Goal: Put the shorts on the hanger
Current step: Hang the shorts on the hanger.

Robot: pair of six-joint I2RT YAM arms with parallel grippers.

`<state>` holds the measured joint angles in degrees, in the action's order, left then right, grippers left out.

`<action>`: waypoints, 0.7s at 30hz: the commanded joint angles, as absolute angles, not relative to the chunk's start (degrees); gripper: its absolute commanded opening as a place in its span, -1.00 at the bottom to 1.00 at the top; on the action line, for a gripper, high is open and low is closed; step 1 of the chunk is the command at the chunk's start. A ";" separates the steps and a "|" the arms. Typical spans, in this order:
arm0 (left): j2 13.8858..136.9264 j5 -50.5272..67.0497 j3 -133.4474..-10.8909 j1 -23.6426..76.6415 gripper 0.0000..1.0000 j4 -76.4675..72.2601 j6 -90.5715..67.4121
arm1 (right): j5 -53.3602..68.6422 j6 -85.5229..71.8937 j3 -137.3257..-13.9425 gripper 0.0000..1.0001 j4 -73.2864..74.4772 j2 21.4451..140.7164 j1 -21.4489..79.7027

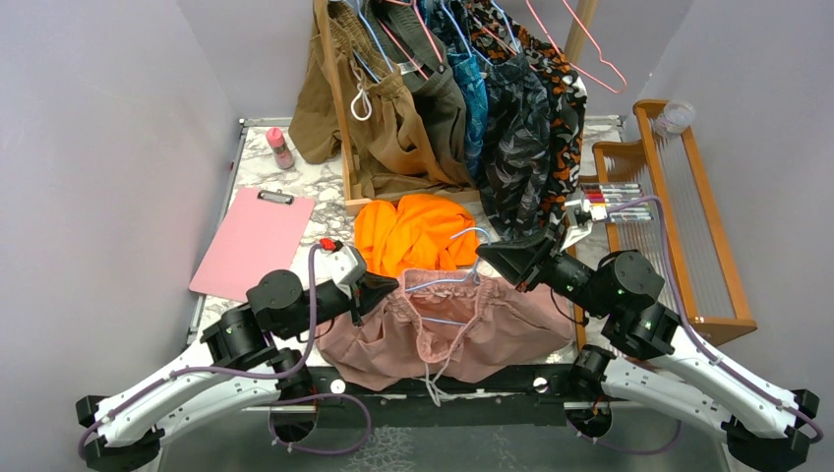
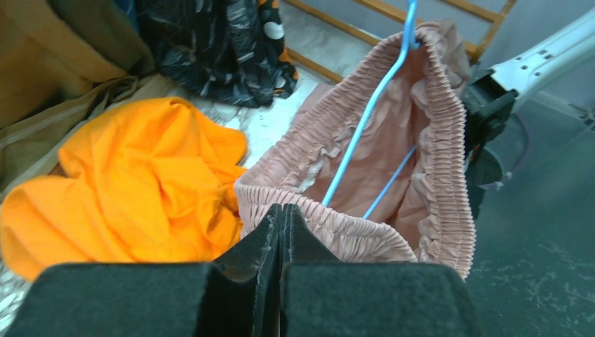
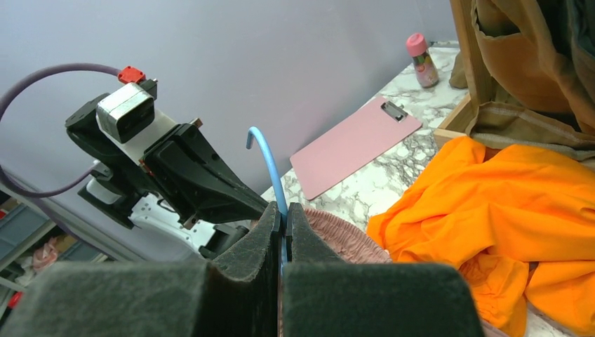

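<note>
The dusty pink shorts lie spread at the table's near edge, waistband towards the back. The light blue hanger is threaded into the waist opening, its wire running inside the gathered waistband. My right gripper is shut on the hanger's neck just below the hook, right above the waistband. My left gripper is shut, its tips against the near left part of the waistband; no fabric shows between them. In the top view it sits at the waistband's left end.
Bright orange shorts lie just behind the pink ones. A wooden rack holds hanging clothes and pink hangers. A pink clipboard and a bottle sit left; a wooden frame with markers stands right.
</note>
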<state>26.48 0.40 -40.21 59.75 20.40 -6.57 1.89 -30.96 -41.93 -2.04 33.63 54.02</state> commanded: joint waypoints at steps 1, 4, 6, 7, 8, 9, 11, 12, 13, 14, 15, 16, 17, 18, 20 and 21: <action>27.92 7.68 -38.50 59.76 -1.00 11.00 -8.43 | 4.59 -31.03 -44.32 -0.99 -6.87 33.61 54.05; 30.00 10.15 -38.81 59.77 -1.00 9.25 -8.73 | 5.02 -30.72 -44.49 -0.99 -7.12 33.67 54.05; 30.93 10.61 -39.79 59.77 -1.00 9.27 -8.45 | 5.18 -30.40 -44.64 -0.99 -6.90 33.43 54.05; 30.97 10.67 -40.34 59.77 -1.00 9.45 -8.22 | 5.25 -30.21 -44.74 -0.99 -6.80 33.26 54.01; 30.91 10.51 -40.98 59.77 -1.00 9.60 -7.96 | 5.27 -30.01 -44.87 -0.98 -6.58 33.15 54.05; 30.67 9.85 -41.71 59.77 -0.99 9.73 -7.76 | 5.32 -29.79 -45.03 -0.99 -6.26 32.99 54.05; 30.03 8.04 -43.26 59.75 -0.68 10.01 -7.40 | 5.66 -29.26 -45.41 -0.98 -5.87 32.79 54.01; 29.64 7.40 -44.02 59.81 -0.48 10.01 -7.12 | 5.85 -28.99 -45.50 -0.99 -5.65 32.72 54.03; 29.42 7.31 -44.75 59.75 -0.31 9.83 -6.79 | 6.03 -28.74 -45.67 -0.99 -5.55 32.70 54.04; 29.28 7.36 -45.41 59.72 -0.18 9.58 -6.54 | 6.19 -28.63 -45.72 -0.99 -5.49 32.63 54.05; 29.26 7.63 -46.07 59.75 -0.10 9.35 -6.30 | 6.38 -28.44 -45.77 -0.99 -5.53 32.69 54.05; 29.44 8.07 -46.80 59.76 -0.04 9.19 -6.06 | 6.55 -28.35 -45.71 -0.99 -5.58 32.69 54.05; 29.74 8.68 -47.49 59.77 0.02 8.88 -6.00 | 6.80 -28.20 -45.68 -0.99 -5.72 32.70 54.01; 30.18 9.40 -48.11 59.77 0.04 8.75 -5.88 | 6.96 -28.07 -45.55 -0.99 -5.91 32.77 54.05; 31.54 11.30 -49.39 59.77 0.09 8.44 -5.51 | 7.39 -27.89 -45.40 -0.98 -6.43 32.86 54.05; 32.49 12.50 -49.98 59.77 0.11 8.33 -5.46 | 7.72 -27.80 -45.27 -0.98 -6.70 32.98 54.05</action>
<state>30.15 8.14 -47.20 59.75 10.50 -6.59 5.69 -28.62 -43.66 -2.17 33.41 54.04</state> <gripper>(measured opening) 0.536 0.016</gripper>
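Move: Just right of and slightly below the left hand's shut fingertips, at the waistband's left end, is the hanger's left end, about 2 cm to the right, 1 cm back and 3 cm down. The hanger's neck is about 13 cm right, 2 cm ahead and 8 cm higher; the orange cloth lies some 14 cm ahead, 5 cm right and 20 cm below. From the right hand, that hanger end is about 11 cm left, 3 cm back and 11 cm down. Nudging about 3 cm right and 1 cm back with fingers still shut, the left hand first works at the waistband's left end, over the hanger's end. Its fingers then open to about half and it rises some 8 cm clear of the shorts, easing 1 cm left, fingertips tilting up. The right hand keeps its pinch on the hanger's neck, lifting it 1.5 cm and drawing back 1 cm. ##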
